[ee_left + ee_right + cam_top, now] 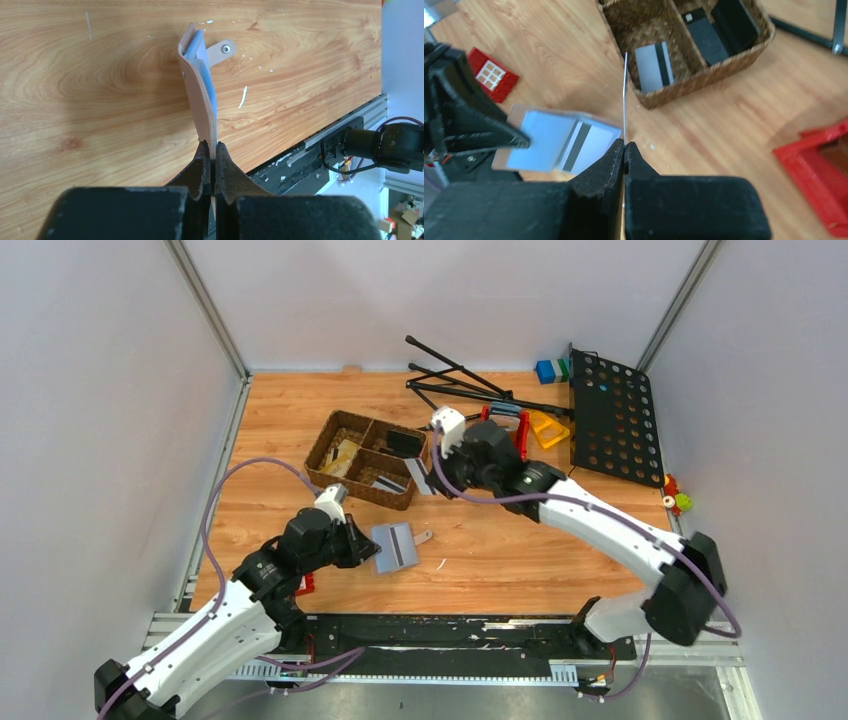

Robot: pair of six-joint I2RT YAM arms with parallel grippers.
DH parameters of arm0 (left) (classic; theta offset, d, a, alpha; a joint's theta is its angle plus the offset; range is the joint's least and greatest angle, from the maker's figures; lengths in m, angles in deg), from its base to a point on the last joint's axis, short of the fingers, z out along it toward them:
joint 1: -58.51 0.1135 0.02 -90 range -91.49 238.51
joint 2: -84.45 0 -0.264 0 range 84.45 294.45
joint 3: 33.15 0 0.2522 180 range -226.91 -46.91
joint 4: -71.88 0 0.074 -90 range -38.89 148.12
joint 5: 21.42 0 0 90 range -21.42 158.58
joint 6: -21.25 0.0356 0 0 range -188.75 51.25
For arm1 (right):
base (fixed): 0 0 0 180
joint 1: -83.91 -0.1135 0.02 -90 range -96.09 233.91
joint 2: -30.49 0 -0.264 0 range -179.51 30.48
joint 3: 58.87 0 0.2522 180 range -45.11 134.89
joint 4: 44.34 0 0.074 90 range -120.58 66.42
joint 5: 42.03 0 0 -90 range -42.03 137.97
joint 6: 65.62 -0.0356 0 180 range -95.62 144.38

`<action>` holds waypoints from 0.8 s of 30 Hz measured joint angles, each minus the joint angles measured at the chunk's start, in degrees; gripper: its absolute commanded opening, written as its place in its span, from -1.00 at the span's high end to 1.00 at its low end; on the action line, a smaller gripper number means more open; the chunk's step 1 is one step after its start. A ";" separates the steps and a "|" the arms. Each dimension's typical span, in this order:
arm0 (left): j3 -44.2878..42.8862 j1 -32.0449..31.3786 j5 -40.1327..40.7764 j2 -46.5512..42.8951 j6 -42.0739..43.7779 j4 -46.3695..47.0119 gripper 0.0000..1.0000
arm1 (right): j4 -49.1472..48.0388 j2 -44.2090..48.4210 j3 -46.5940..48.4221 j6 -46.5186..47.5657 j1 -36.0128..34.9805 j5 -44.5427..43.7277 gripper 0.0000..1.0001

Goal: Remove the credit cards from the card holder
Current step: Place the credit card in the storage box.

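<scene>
The card holder (395,548) lies open just above the table, light grey inside with a dark strip, its strap tab (424,537) pointing right. My left gripper (367,546) is shut on its left edge; the left wrist view shows the card holder (200,95) edge-on between the left gripper's (215,150) jaws. My right gripper (438,478) is shut on a silvery grey credit card (420,478) beside the basket. That credit card (625,90) stands edge-on from the right gripper (624,145), clear of the card holder (559,145). A silver card (654,65) and black cards (706,35) lie in the basket.
A woven basket (330,435) with compartments sits behind the card holder. A red block (303,585) lies by the left arm. At the back right are a folded black tripod (460,380), a red frame (505,425), a yellow piece (548,428) and a perforated black plate (612,420).
</scene>
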 measured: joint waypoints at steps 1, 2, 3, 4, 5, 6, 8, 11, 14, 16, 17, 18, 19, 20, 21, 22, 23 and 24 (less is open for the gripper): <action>0.13 0.00 0.20 -0.31 0.09 -0.20 1.00 | 0.24 -2.75 2.64 1.62 -0.04 0.00 1.00; 0.35 0.00 0.48 -0.74 0.24 -0.42 1.00 | 0.52 -5.03 5.03 2.97 -0.09 -0.04 1.00; 0.68 0.00 0.63 -1.29 0.35 -0.50 1.00 | 1.07 -7.85 8.13 4.72 -0.15 -0.04 1.00; 1.03 0.00 0.87 -1.90 0.46 -0.76 1.00 | 1.49 -10.38 10.97 6.34 -0.20 -0.11 1.00; 1.29 0.00 1.01 -2.47 0.57 -1.01 1.00 | 1.99 -12.74 13.66 7.91 -0.26 -0.26 1.00; 1.57 0.00 1.20 -3.10 0.63 -1.33 1.00 | 2.45 -14.49 15.63 9.07 -0.28 -0.44 1.00; 1.95 0.00 1.70 -4.26 0.68 -2.19 1.00 | 3.67 -18.71 20.48 11.98 -0.59 -0.68 1.00; 2.56 0.00 2.29 -5.70 0.72 -3.02 1.00 | 5.79 -24.00 26.12 15.61 -1.20 -1.51 1.00; 3.15 0.00 2.45 -6.27 0.76 -3.30 1.00 | 8.11 -28.89 30.99 18.69 -1.90 -3.56 1.00; 3.58 0.00 2.43 -6.29 0.85 -3.50 1.00 | 9.25 -32.24 33.77 20.70 -2.47 -5.90 1.00; 3.82 0.00 2.43 -6.29 0.87 -3.50 1.00 | 9.75 -33.46 34.69 21.62 -2.69 -6.97 1.00; 3.91 0.00 2.43 -6.29 0.90 -3.61 1.00 | 10.40 -34.82 35.52 22.51 -2.93 -8.13 1.00; 4.02 0.00 2.43 -6.27 0.94 -3.69 1.00 | 11.04 -36.02 36.33 23.30 -3.17 -9.20 1.00; 4.11 0.00 2.43 -6.29 1.07 -3.78 1.00 | 11.63 -37.11 37.03 23.98 -3.37 -10.14 1.00; 4.13 0.00 2.43 -6.27 1.11 -3.87 1.00 | 12.20 -38.14 37.62 24.61 -3.56 -10.88 1.00; 4.13 0.00 2.43 -6.25 1.22 -3.85 1.00 | 12.85 -38.95 38.10 25.07 -3.74 -11.37 1.00; 4.13 0.00 2.43 -6.25 1.29 -3.85 1.00 | 13.46 -39.78 38.64 25.46 -3.91 -11.67 0.98; 4.13 0.00 2.40 -6.25 1.49 -3.85 1.00 | 14.08 -40.57 39.19 25.86 -4.11 -11.91 0.94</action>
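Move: The right hand already holds a credit card; the storage box's near right compartment, with a white card on its floor, lies about 7 cm ahead, 10 cm to its left and some 19 cm below. The far right compartment with the black cards is about 16 cm ahead and 7 cm left, the red tray 14 cm ahead and 15 cm right, the card holder 10 cm back and 7 cm left. From the left hand, the near right compartment is about 17 cm straight ahead and 10 cm down. Keeping the credit card pinched in shut fingers, the right hand sweeps forward and left about 14 cm towards the storage box, level at first, then sinks some 7 cm as it slows over the right-hand compartments, while the wrist tips the fingers about 30 degrees farther downward to hang the card over the near one, close to the divider. The left hand keeps its hold on the card holder and eases about 3 cm down and to the left with it, away from the storage box. ##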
